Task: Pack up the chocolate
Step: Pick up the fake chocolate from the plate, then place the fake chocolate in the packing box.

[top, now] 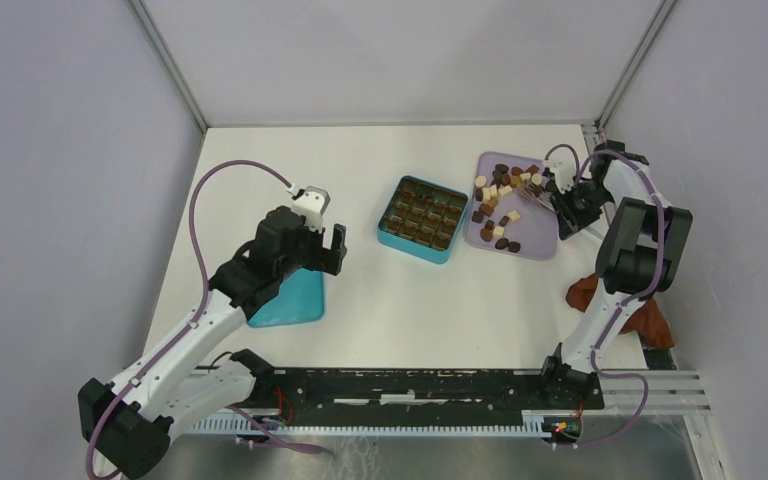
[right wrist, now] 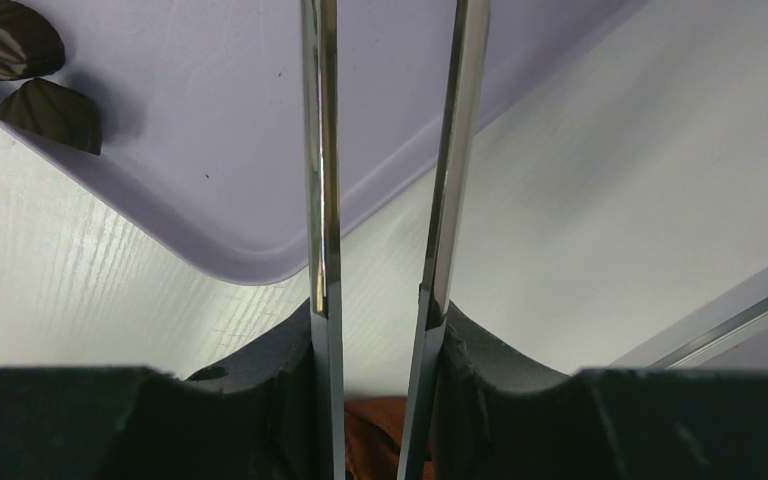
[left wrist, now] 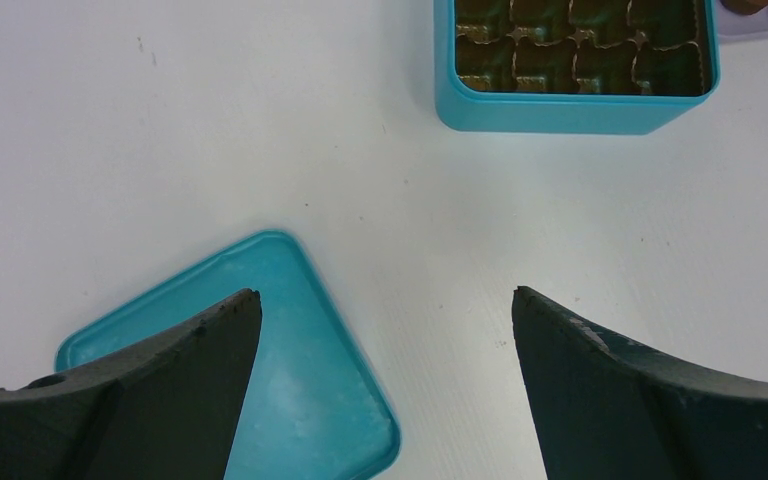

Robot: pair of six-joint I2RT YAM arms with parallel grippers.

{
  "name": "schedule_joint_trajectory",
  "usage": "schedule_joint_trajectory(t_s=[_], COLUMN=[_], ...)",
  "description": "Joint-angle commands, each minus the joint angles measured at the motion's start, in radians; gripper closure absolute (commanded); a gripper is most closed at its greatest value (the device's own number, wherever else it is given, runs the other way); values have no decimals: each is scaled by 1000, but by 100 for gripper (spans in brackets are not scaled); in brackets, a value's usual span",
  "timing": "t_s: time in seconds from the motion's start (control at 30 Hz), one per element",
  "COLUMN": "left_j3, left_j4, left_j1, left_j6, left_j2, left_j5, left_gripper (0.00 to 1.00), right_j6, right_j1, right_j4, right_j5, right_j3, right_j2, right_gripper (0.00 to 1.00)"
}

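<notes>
Loose chocolate (top: 501, 200) in dark brown, mid brown and cream lies on a lavender tray (top: 535, 247). Two dark pieces (right wrist: 50, 115) show at the top left of the right wrist view. My right gripper (top: 567, 207) (right wrist: 380, 320) is shut on metal tongs (top: 535, 195) (right wrist: 322, 200), whose arms reach over the tray's right side toward the pile. The tong tips are too small to tell if they hold a piece. The teal box (top: 412, 245) (left wrist: 560, 110) stands open with a brown compartment insert. My left gripper (top: 322, 240) (left wrist: 385, 300) hangs open above the teal lid (top: 290, 300) (left wrist: 300, 360).
A reddish-brown cloth (top: 650, 320) (right wrist: 370, 435) lies by the right arm's base. Grey walls close in the table on the left, back and right. A metal rail runs along the right edge.
</notes>
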Motion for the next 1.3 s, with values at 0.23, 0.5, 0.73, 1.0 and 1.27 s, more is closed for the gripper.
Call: schedule_joint_trajectory(t_s=[0.23,0.5,0.73,1.0,1.27], left_j3=[-2,-1,-2,-1,-5], left_j4=[26,28,26,26,23], left_j1=[8,9,10,12,14], left_j6=[26,28,29,28,28], left_j2=[-16,-11,-7,-4,-8], left_j5=[6,8,2,-1,-6], left_gripper=[0,0,0,0,0], right_j6=[-26,-42,-30,24,66], right_j1=[-4,9,92,248,385], right_j4=[6,-44,-75,-88,-72], right_j5=[-50,-99,-120,-155,-167], right_j3=[-7,29,78,130,123], right_j2=[-89,-115,-148,-169,-133], right_gripper=[100,100,100,100,100])
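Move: The teal box, where the chocolate goes, lies about 34 cm to the right hand's left, level with it and a little lower. The tongs' tips, seemingly on one chocolate, are some 9 cm left and 8 cm ahead of that hand. The plate's middle is 12 cm left and 4 cm ahead; two dark chocolates on its near side lie 13 cm left, 6 cm back. From the left hand the box is roughly 12 cm ahead, 19 cm right and well below. The tongs, still squeezed at the same gap in the right hand, come up off the plate slowly at first, a couple of centimetres. Then they sweep quickly left across it towards the teal box, about 15 cm left and 7 cm up in all, while the wrist swings some 20 degrees counter-clockwise and tilts slightly outward. ##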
